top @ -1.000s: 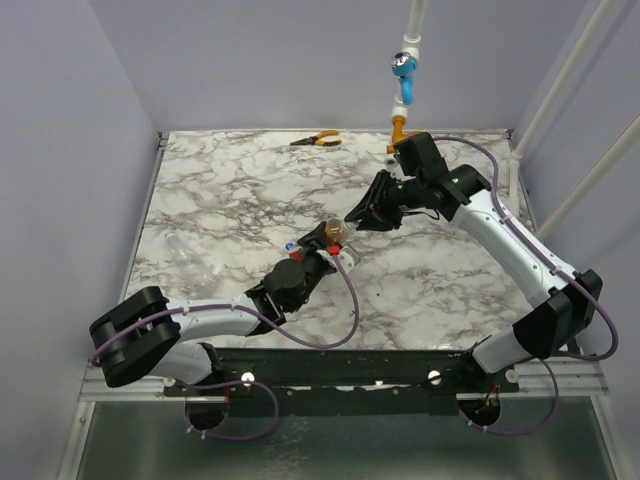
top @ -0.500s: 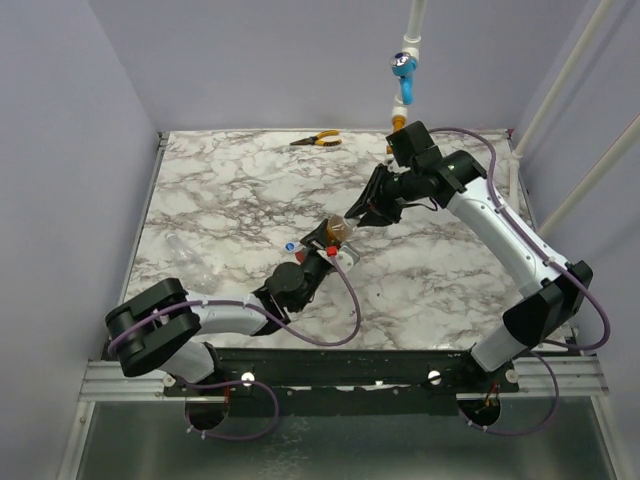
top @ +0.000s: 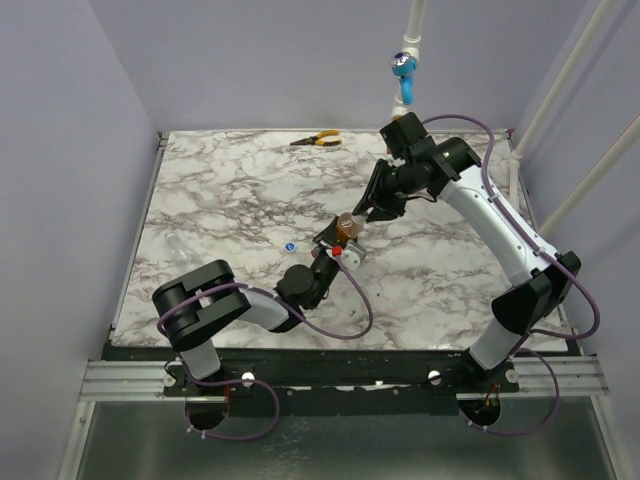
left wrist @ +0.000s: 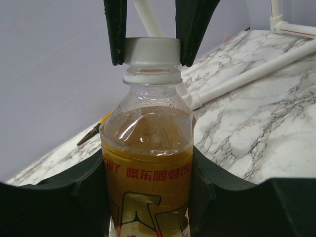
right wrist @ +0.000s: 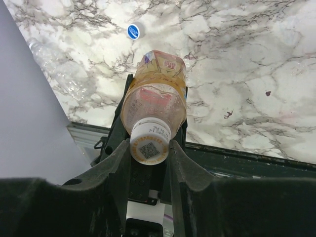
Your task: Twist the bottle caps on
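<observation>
A clear bottle (left wrist: pixel 148 148) with amber contents and a red-lettered label stands upright in my left gripper (left wrist: pixel 148 173), which is shut on its body. In the top view the bottle (top: pixel 346 232) is held above the table's middle. A white bottle cap (right wrist: pixel 149 143) sits on its neck, and my right gripper (right wrist: pixel 149 148) is shut on that cap from above, one finger on each side. The left wrist view shows the same cap (left wrist: pixel 151 51) between the right gripper's dark fingers (left wrist: pixel 116 29). A blue bottle cap (right wrist: pixel 133 30) lies loose on the marble (top: pixel 290 246).
An empty clear bottle (right wrist: pixel 54 69) lies on its side near the table's left edge (top: pixel 185 250). Orange-handled pliers (top: pixel 318 139) lie at the back. A blue valve handle (top: pixel 403 66) on white piping hangs behind the table. White pipes (top: pixel 560 90) run along the right.
My left arm's elbow has swung to the right and the bottle has shifted slightly back and right. The right arm followed, its gripper staying at the cap.
</observation>
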Controlling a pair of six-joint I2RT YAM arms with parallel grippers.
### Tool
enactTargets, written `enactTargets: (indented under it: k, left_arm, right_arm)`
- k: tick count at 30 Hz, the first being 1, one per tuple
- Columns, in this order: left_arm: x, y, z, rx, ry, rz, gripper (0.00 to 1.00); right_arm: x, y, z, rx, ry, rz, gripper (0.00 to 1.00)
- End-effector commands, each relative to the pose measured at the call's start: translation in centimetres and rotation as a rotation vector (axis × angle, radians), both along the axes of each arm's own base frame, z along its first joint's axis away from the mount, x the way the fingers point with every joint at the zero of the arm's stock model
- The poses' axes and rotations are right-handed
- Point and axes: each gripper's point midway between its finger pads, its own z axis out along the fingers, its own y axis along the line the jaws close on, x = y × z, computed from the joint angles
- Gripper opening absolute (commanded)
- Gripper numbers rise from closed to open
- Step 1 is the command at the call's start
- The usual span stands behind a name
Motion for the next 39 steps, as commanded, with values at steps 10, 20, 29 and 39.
enactTargets:
  k: [10,20,29,39]
  left_arm:
    - [-2.9,-3.1,4.5,-0.176,-0.101,-0.179,0.23]
    - [-2.8,-3.4,4.0,-0.172,-0.084,-0.185,0.23]
    - [-3.4,-2.8,4.0,-0.203,-0.058,-0.203,0.23]
    - [-4.9,-1.7,4.7,-0.244,0.047,-0.267,0.23]
  right_arm:
    - [2.9,0.6,0.4,-0.023,-0.097,-0.03,0.4]
    - [3.1,0.2,1.9,-0.031,-0.134,-0.037,0.51]
    - [3.6,-1.5,3.2,-0.085,-0.218,-0.062,0.73]
    - [3.5,-2.9,8.3,-0.045,-0.649,0.137,0.92]
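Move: The right hand's closed fingers are already round the white bottle cap, practically at its hand point, while the orange bottle's body runs on below, its middle roughly 2 cm ahead, 3 cm left and 6 cm down. A loose blue cap lies on the table some 4 cm ahead, 15 cm left and 24 cm below that hand. From the left hand, which grips the bottle, the white cap is about 2 cm back, 4 cm right and 7 cm up. The right hand spreads its fingers from a narrow grip to nearly wide open, ending their hold on the white cap, and draws off the bottle's top, first forward about 3 cm, then mainly up some 4 cm and a little left, its fingertips swinging outward by around 20 degrees. Meanwhile the left hand keeps its grip on the bottle and, after a short pause, carries the bottle away from the right hand, back and to the right by some 3 cm each with a slight clockwise turn, then lifts it a little as it eases back leftward. ##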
